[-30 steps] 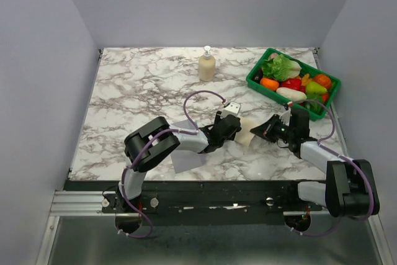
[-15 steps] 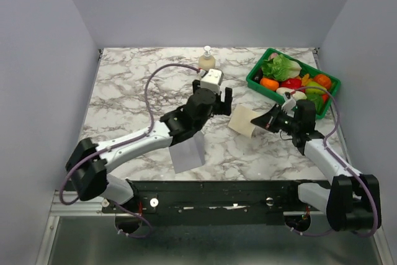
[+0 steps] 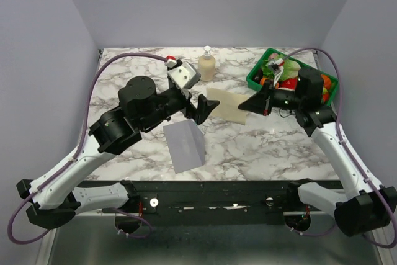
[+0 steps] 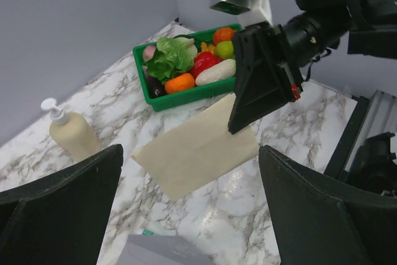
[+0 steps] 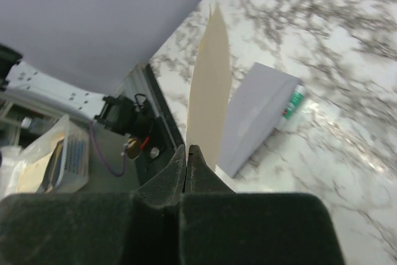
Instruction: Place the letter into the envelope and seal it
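The cream letter (image 3: pixel 226 105) hangs flat above the table's middle, and my right gripper (image 3: pixel 253 103) is shut on its right edge. In the right wrist view the letter (image 5: pixel 208 85) stands edge-on out of the closed jaws of the right gripper (image 5: pixel 187 150). The grey envelope (image 3: pixel 184 146) lies on the marble nearer the front, below and left of the letter. My left gripper (image 3: pixel 203 108) hovers open just left of the letter, touching nothing. In the left wrist view the letter (image 4: pixel 197 147) shows between that gripper's wide-spread fingers (image 4: pixel 68 197), with a corner of the envelope (image 4: pixel 155 254) below.
A green basket (image 4: pixel 186 94) of toy vegetables stands at the back right, close behind my right arm. A cream soap bottle (image 3: pixel 207 66) stands at the back centre. A small green-and-white item (image 5: pixel 293 102) pokes out beside the envelope.
My left gripper has opened wide and pulled back to the left and up. The right gripper has lifted the letter up and away from the front edge.
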Action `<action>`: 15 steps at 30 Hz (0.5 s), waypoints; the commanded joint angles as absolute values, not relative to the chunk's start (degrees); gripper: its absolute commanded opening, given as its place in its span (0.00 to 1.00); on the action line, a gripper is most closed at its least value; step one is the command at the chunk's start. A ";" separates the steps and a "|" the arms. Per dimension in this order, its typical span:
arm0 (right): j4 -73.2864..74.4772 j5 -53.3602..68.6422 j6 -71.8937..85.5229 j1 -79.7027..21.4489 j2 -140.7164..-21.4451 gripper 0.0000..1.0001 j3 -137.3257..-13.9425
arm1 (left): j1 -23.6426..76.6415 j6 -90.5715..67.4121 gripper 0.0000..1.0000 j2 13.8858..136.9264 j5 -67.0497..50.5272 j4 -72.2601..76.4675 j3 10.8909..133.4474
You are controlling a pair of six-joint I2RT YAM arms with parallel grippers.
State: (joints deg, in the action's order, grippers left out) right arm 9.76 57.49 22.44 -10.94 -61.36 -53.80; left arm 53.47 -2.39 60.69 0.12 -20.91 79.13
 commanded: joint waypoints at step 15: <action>41.13 59.86 0.53 -27.68 -64.78 0.00 -72.68 | 53.44 11.60 0.99 58.88 -19.77 -45.78 88.77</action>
State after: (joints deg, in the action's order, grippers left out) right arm 35.44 58.70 4.86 -25.23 -65.04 -68.75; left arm 53.47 9.45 58.13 -13.08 -41.25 85.97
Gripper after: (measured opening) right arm 0.009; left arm 0.988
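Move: The envelope lies about 42 cm below the open left hand, some 4 cm ahead and 8 cm to its left; the letter's middle is about 4 cm ahead, 8 cm right and 12 cm below. From the right hand, which already holds the letter, the envelope is some 18 cm left, level front to back and 28 cm down; the green tube lies about 8 cm ahead, 6 cm left, also 28 cm down. Both hands draw back some 6 cm and leftwards, the right turning 20 degrees counter-clockwise, still pinching the letter. ##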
